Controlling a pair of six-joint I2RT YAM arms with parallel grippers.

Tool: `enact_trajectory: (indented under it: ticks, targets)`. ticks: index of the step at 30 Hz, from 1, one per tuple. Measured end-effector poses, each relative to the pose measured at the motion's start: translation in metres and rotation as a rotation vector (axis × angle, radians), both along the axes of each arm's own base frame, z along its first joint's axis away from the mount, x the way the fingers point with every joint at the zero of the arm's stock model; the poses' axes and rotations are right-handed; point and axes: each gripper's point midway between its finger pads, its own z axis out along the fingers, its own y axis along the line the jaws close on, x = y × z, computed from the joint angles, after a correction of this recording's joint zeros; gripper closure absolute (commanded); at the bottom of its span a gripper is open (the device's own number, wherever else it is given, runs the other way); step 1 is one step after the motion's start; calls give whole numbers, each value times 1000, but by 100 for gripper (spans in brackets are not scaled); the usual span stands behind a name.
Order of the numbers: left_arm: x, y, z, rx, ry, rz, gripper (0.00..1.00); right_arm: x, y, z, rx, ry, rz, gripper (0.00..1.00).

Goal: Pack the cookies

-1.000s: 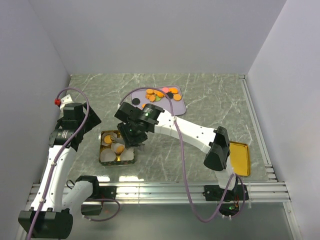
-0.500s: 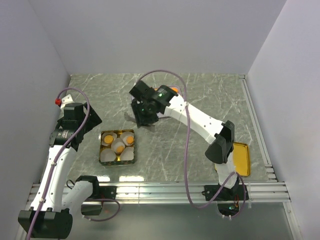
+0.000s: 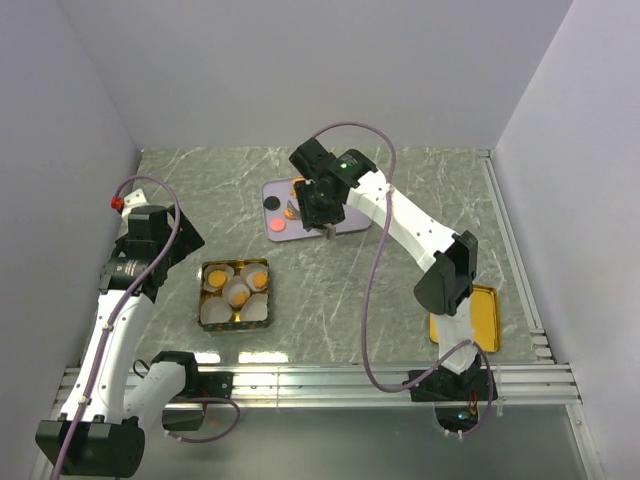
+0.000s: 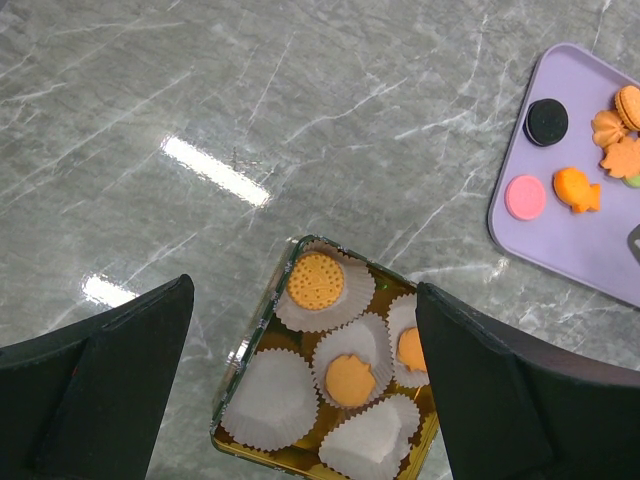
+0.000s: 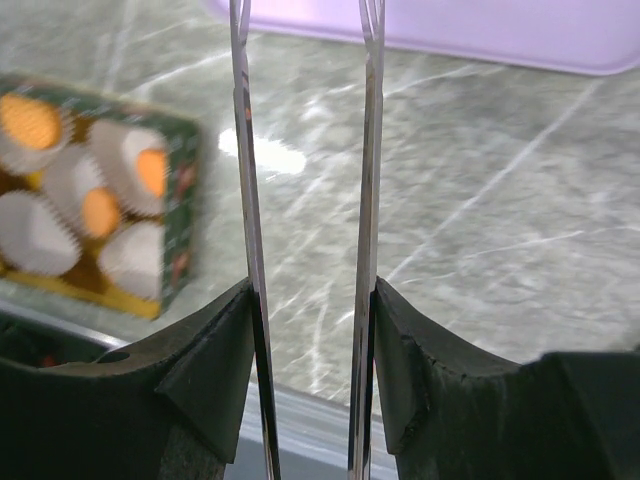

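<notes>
Cookies (image 3: 275, 226) in pink, black and orange lie on a purple tray (image 3: 352, 218) at the back. Over that tray hovers my right gripper (image 3: 318, 205). In the right wrist view the right gripper (image 5: 308, 300) is shut on metal tongs (image 5: 369, 150), whose two blades stand apart with nothing between them. A gold tin (image 4: 255, 345) of white paper cups holds orange cookies (image 4: 316, 280) in three of the cups. My left gripper (image 4: 300, 400) hangs open high above the table, to the back left of the tin, empty. The tray's cookies (image 4: 546, 122) also show in the left wrist view.
The tin (image 3: 204, 296) sits front left of the marble table, with the left arm (image 3: 150, 245) beside it. A gold lid (image 3: 478, 315) lies at the right near the front rail. Grey walls close in the left, back and right sides.
My right arm has swung with the tongs from above the tin back to the purple tray. The left arm has stayed where it was.
</notes>
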Motion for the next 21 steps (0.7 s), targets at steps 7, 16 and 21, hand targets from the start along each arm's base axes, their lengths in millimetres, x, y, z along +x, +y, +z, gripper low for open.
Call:
enact_trajectory:
  ticks: [7,16,21]
  targets:
    - [0,0,0,0,0,-1,2,32,-24,-29,-86,25,-59,44]
    - [1,0,-2,1,10,-1,2,66,-33,-41,-96,21,-121,42]
    - [2,0,-5,1,20,-1,3,79,-36,-39,-77,8,-146,41]
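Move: My right hand, holding the metal tongs, is headed for the orange cookies in the far middle of the tray, about 17 cm ahead, neither left nor right, and some 15 cm below. The green cookie sits about 4 cm nearer than them. A black one lies 5 cm to their right, and the orange fish is 10 cm ahead of my hand and 7 cm left. From my left hand they are about 23 cm ahead and 32 cm right. I carry the tongs forward over the tray with my right hand, about 8 cm, towards the orange cookies in its far middle. On the way I slant some 3.5 cm to the right and sink about 4 cm, then run on nearly level. I turn a few degrees clockwise and keep my grip on the tongs, letting their arms spread slightly. ##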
